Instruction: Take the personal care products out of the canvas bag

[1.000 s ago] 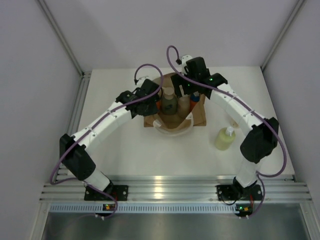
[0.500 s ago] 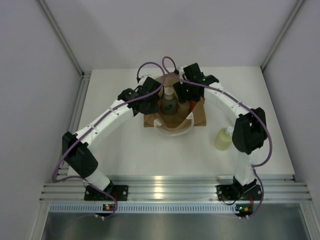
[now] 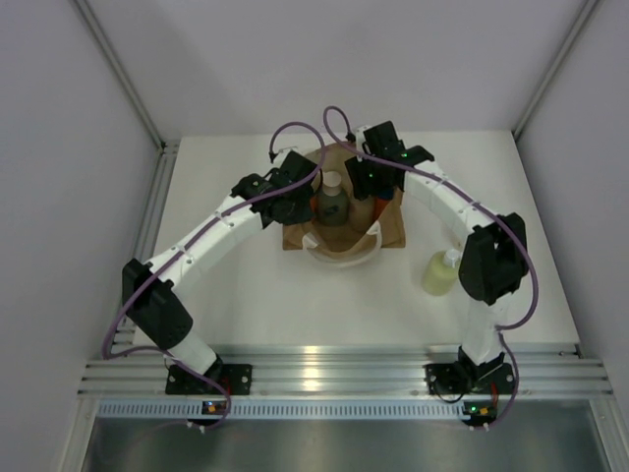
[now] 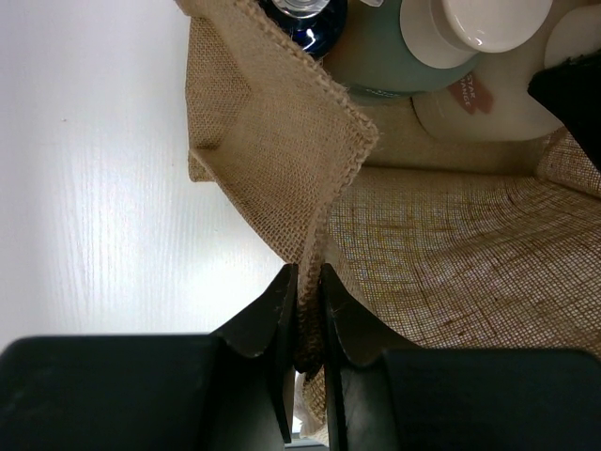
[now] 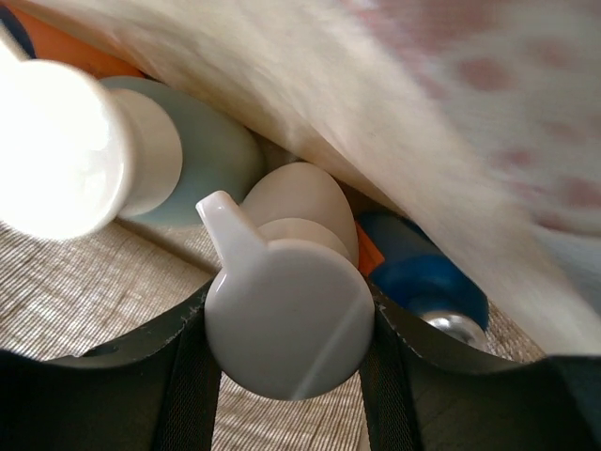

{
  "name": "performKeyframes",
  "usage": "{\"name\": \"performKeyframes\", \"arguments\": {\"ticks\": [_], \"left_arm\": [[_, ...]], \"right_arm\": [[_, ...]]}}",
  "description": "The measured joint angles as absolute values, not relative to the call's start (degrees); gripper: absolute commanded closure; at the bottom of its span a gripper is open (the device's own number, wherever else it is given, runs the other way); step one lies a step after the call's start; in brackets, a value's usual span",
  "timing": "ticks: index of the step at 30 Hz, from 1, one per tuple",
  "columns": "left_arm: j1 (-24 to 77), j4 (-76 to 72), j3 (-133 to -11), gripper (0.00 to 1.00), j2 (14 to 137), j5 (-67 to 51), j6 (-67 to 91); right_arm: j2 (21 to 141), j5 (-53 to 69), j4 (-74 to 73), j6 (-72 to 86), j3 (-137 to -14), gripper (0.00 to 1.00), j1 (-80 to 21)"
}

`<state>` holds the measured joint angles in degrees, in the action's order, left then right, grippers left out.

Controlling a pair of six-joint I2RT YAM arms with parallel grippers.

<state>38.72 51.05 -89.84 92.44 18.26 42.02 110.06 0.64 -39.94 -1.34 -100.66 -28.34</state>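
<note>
The tan canvas bag (image 3: 391,228) stands at the table's middle, its mouth open. My left gripper (image 3: 303,193) is shut on the bag's left rim; in the left wrist view the burlap edge (image 4: 310,235) is pinched between the jaws (image 4: 308,282). My right gripper (image 3: 371,185) reaches into the bag. Its fingers press both sides of the white pump top of a cream bottle (image 5: 286,324). Beside it are a dark green bottle with a white cap (image 5: 202,160) and an orange bottle with a blue cap (image 5: 427,272). A yellow-green bottle (image 3: 442,272) stands on the table outside the bag.
The bag's white looped handle (image 3: 340,259) hangs over its near side, and the bag's wall runs blurred across the right wrist view (image 5: 423,103). White table (image 3: 246,285) lies around the bag, with grey walls on three sides and a metal rail (image 3: 324,372) at the near edge.
My right gripper has dropped deeper into the bag and its jaws have closed in on the cream bottle's pump top. The left gripper has kept its hold on the rim.
</note>
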Motion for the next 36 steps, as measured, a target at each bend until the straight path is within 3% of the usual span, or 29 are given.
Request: {"name": "performKeyframes", "arguments": {"ticks": [11, 26, 36], "left_arm": [[38.7, 51.1, -89.8, 1.0, 92.4, 18.6, 41.8], [38.8, 51.0, -90.4, 1.0, 93.4, 18.9, 40.8], [38.8, 51.0, -90.4, 1.0, 93.4, 18.9, 40.4]], "right_arm": [[93.6, 0.3, -43.4, 1.7, -100.8, 1.0, -28.4], [73.5, -0.8, -58.0, 2.7, -117.4, 1.0, -28.4], [57.6, -3.1, -63.4, 7.2, -95.2, 1.0, -28.3]]}}
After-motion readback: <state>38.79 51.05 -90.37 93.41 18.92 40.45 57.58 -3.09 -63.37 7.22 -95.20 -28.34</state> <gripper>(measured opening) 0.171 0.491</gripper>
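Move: The beige pump bottle, already pinched at its cap by the right hand, is bound for open table outside the bag, about 21 cm back, 12 cm right and 16 cm below. Near that spot stands the yellow-green bottle, about 18 cm back and 18 cm right of the hand. Still in the bag are the blue-capped bottle, 6 cm right and level ahead, and the grey-green pump bottle, 7 cm left, likewise level. From the left hand, the spot lies some 11 cm back, 25 cm right, 20 cm down. The beige pump bottle, still gripped by its cap, is drawn up out of the bag by the right hand, which climbs some 30 cm while pulling back and to the right over the bag's side, fingertips swinging outward about 30 degrees. Still heading back and right, it then sinks roughly 9 cm as the tilt partly eases. The left hand keeps pinching the bag's left edge. ##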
